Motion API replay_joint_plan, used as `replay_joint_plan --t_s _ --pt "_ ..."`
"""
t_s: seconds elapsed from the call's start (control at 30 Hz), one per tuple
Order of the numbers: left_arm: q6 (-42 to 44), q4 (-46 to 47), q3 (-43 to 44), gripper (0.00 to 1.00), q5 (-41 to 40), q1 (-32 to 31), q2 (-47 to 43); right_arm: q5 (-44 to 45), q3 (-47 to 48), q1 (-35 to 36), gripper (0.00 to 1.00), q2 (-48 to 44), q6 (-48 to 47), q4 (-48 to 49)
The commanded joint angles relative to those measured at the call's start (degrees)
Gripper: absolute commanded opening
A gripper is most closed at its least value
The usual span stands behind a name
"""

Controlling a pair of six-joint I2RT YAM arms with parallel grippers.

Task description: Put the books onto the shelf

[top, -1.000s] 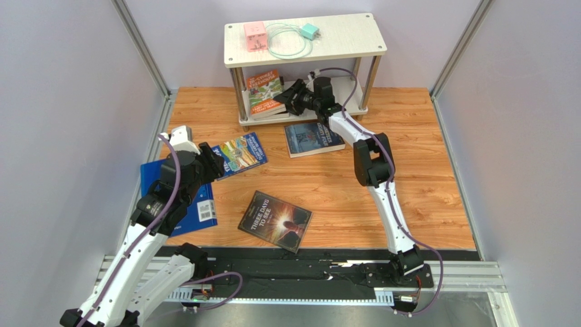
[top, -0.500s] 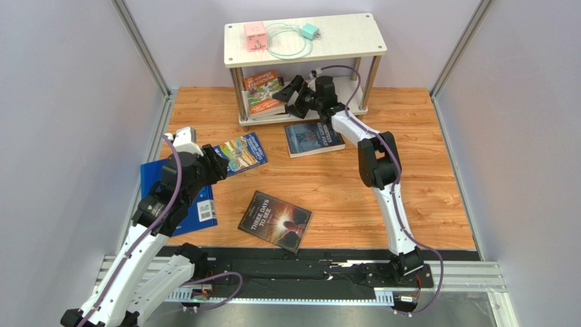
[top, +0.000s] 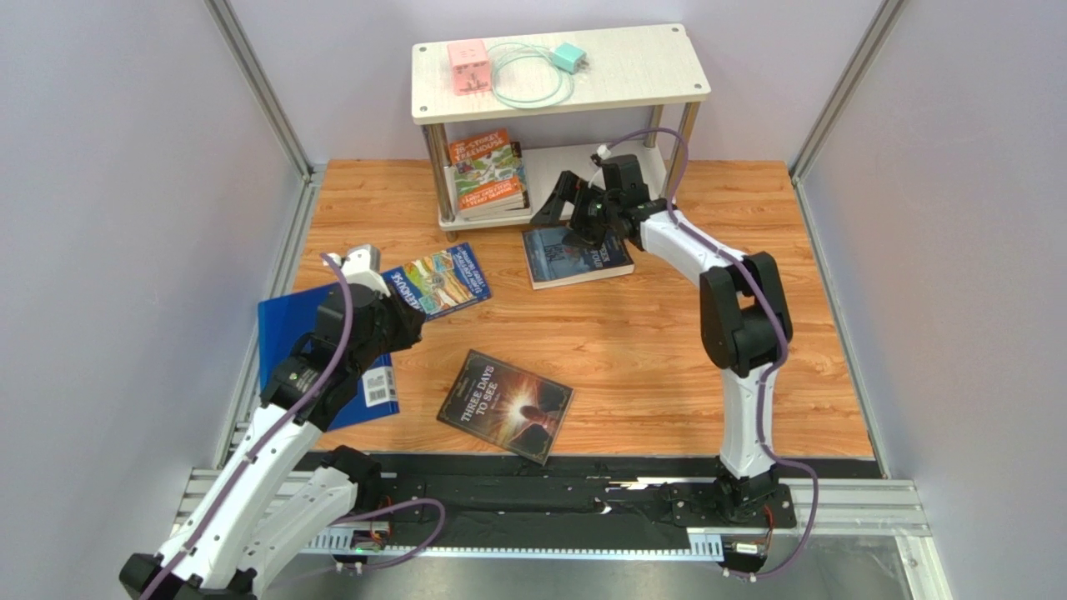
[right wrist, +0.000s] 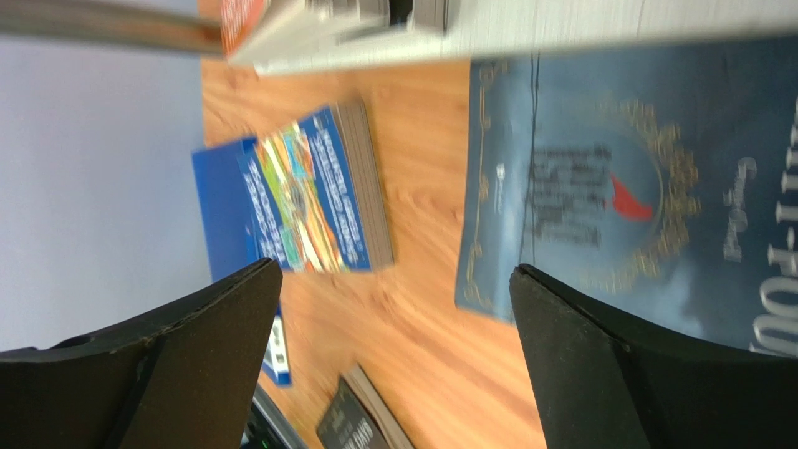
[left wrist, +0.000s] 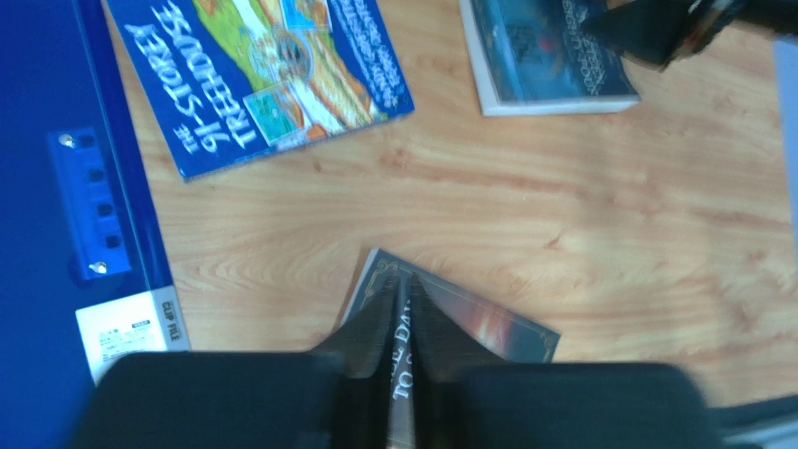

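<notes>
The shelf (top: 560,69) stands at the back, and an orange book (top: 486,169) lies on its lower board. On the table lie a dark blue-grey book (top: 576,254), a blue cartoon book (top: 436,280) and the black "Three Days to See" (top: 505,405). My right gripper (top: 566,215) hovers wide open and empty above the dark book's far left corner (right wrist: 637,187). My left gripper (top: 401,319) hangs between the blue cartoon book and the black one. Its jaws (left wrist: 406,285) are nearly together, with a thin gap and nothing in it; the black book (left wrist: 496,327) lies below.
A blue clip file (top: 319,363) lies at the table's left edge under the left arm. On the shelf's top board sit a pink box (top: 467,63), a teal plug (top: 571,56) and a coiled cable (top: 529,78). Grey walls close in both sides.
My right gripper has pulled back out of the lower shelf, leaving the orange book there, and opened wide. My left arm drew back toward the near side and its jaws narrowed.
</notes>
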Motion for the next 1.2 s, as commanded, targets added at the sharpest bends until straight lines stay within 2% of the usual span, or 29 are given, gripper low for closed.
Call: replay_joint_plan --t_s 0.0,0.17,0.2,0.33,0.47,0.67,0.87,1.17 --pt "-5.6 0.6 -4.2 0.00 6.4 0.1 2.0 -3.5 -4.4 1.4 1.00 -8.0 -10.9 -6.5" --pt "-9.7 -1.6 -8.8 0.00 11.9 -0.7 5.6 -6.9 -9.8 4.3 1.00 -10.5 -15.6 -13.2" --pt "-10.2 -3.1 -9.1 0.00 13.1 -1.4 6.6 -9.4 -10.8 4.8 1.00 -10.6 -16.9 -13.4" --pt "-12.8 -3.5 -10.8 0.00 18.0 -4.5 10.6 -10.6 -12.9 8.2 1.00 -9.6 -22.0 -19.1" --pt "-15.7 -4.2 -12.0 0.00 16.6 -12.6 14.8 -12.1 -17.3 11.0 1.00 -9.3 -23.1 -19.0" --pt "-18.3 -3.5 -12.6 0.00 15.9 -18.6 23.2 -13.2 -21.3 14.0 1.00 -9.1 -23.2 -17.5" --pt "-20.7 -4.2 -13.3 0.00 15.4 -21.4 26.0 -15.2 -22.9 16.7 1.00 -8.3 -22.5 -16.4" --pt "-22.1 -3.9 -14.7 0.00 12.7 -22.3 29.5 -18.0 -24.2 19.8 0.97 -6.6 -20.6 -14.2"
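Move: Three Days to See, which both hands go for, lies from the right hand some 33 cm back and 9 cm to its left, about 12 cm lower; the dark blue book is almost under that hand, about 1 cm back and 3 cm to its right. From the left hand Three Days to See is about 8 cm back, 13 cm to its right and 21 cm down, with the 91-Storey Treehouse book 17 cm ahead and 2 cm to its right, and the blue clip file 3 cm ahead and 17 cm to its left, both about equally low. The right hand, its fingers kept wide open, sweeps back some 27 cm from the shelf and down 8 cm while turning about 40 degrees counter-clockwise, easing in with one finger low beside the far edge of Three Days to See. Meanwhile the left hand shuts its partly open fingers at the outset and drops about 20 cm, going back 14 and somewhat right while tipping its fingers about 50 degrees until they point nearly straight down close to that book's near edge. ##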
